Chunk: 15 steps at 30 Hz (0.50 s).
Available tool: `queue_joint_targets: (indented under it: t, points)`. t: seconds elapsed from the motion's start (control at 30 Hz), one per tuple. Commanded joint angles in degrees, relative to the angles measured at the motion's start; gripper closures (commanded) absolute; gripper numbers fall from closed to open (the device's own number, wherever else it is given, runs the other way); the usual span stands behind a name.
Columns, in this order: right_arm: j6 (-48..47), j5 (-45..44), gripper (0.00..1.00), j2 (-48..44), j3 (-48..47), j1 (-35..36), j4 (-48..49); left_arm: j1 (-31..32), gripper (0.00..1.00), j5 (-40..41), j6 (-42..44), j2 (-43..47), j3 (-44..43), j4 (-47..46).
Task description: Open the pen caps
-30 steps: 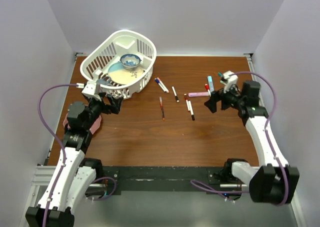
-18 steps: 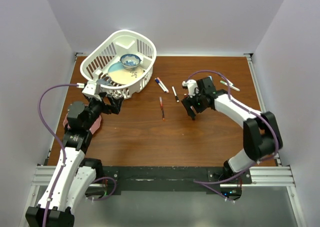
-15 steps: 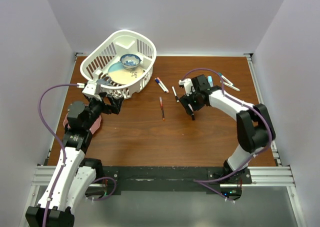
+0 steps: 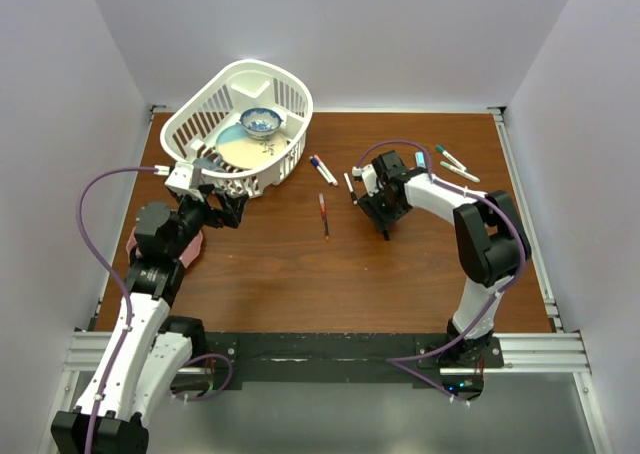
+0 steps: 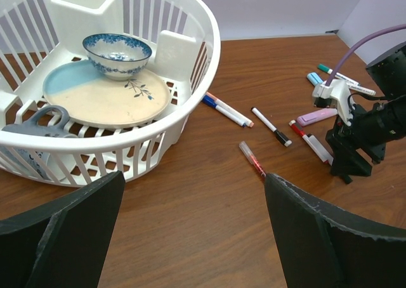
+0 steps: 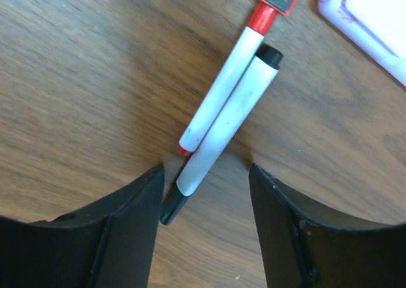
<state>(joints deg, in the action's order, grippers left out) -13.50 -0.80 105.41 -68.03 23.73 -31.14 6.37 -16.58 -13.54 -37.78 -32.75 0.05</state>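
Two pens lie side by side under my right gripper [image 6: 204,174]: a white pen [image 6: 231,113] with a black cap [image 6: 170,205] and a white pen with red ends [image 6: 219,91]. The jaws stand partly apart, straddling the black-capped end without pinching it; the left finger is almost at the cap. From above, that gripper [image 4: 383,217] points down at mid-table. More pens lie around it: a reddish one [image 4: 324,215], a blue-tipped one [image 4: 322,169], a black-tipped one [image 4: 350,188] and teal ones [image 4: 455,164]. My left gripper [image 4: 222,209] hangs wide open over bare wood [image 5: 193,237].
A white basket [image 4: 290,94] at the back left holds a blue patterned bowl [image 5: 117,54], a plate [image 5: 95,98] and a grey mug [image 5: 32,126]. A pink block [image 6: 374,21] lies just beyond the two pens. White walls close in the table.
My right arm has come down to the pair of pens in the middle, and its jaws have narrowed. The left arm has not moved.
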Motion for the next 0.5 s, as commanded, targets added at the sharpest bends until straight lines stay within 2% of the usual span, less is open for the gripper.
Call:
queue_joint_targets:
  t: [0.0,0.1,0.23,0.47]
  points:
    - [0.1,-2.0,0.43,1.7,-1.7,0.4,-1.9,-0.3,0.02,-1.1,-0.8,0.2,0.2,-3.2]
    - [0.2,-2.5,0.49,2.0,-1.4,0.2,-2.0,-0.2,0.02,-1.2,-0.9,0.2,0.2,-3.3]
    - [0.7,-2.3,0.64,2.3,-1.3,-0.6,-2.6,-0.3,0.02,-1.3,-0.8,0.3,0.2,-3.2]
    - [0.9,-0.4,0.75,2.0,-0.4,-4.8,-3.8,-0.3,0.02,-2.1,-0.4,0.8,0.1,-3.1]
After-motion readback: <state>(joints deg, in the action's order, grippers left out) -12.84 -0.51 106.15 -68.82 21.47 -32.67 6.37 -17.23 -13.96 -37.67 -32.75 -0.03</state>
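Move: The black-capped marker under the right hand has its middle about 3 cm ahead, 1 cm left and 1 cm below, its cap end towards the robot between the open fingers. The red-capped marker lies against it, its middle about 7 cm ahead and 3 cm left; the pink highlighter is some 11 cm ahead and 2 cm right, and another black marker 11 cm ahead and 8 cm left. From the left hand the black-capped marker is about 8 cm ahead, 33 cm right and 24 cm lower. The right hand, already down at the table with its fingers astride the black-capped marker, stays almost in place at that height while the fingers close to about half their gap and pinch the white barrel just beyond the black cap. Late in the closing it shifts about 1.5 cm to the right, away from the red-capped marker, with the fingers still pointing steeply down. ##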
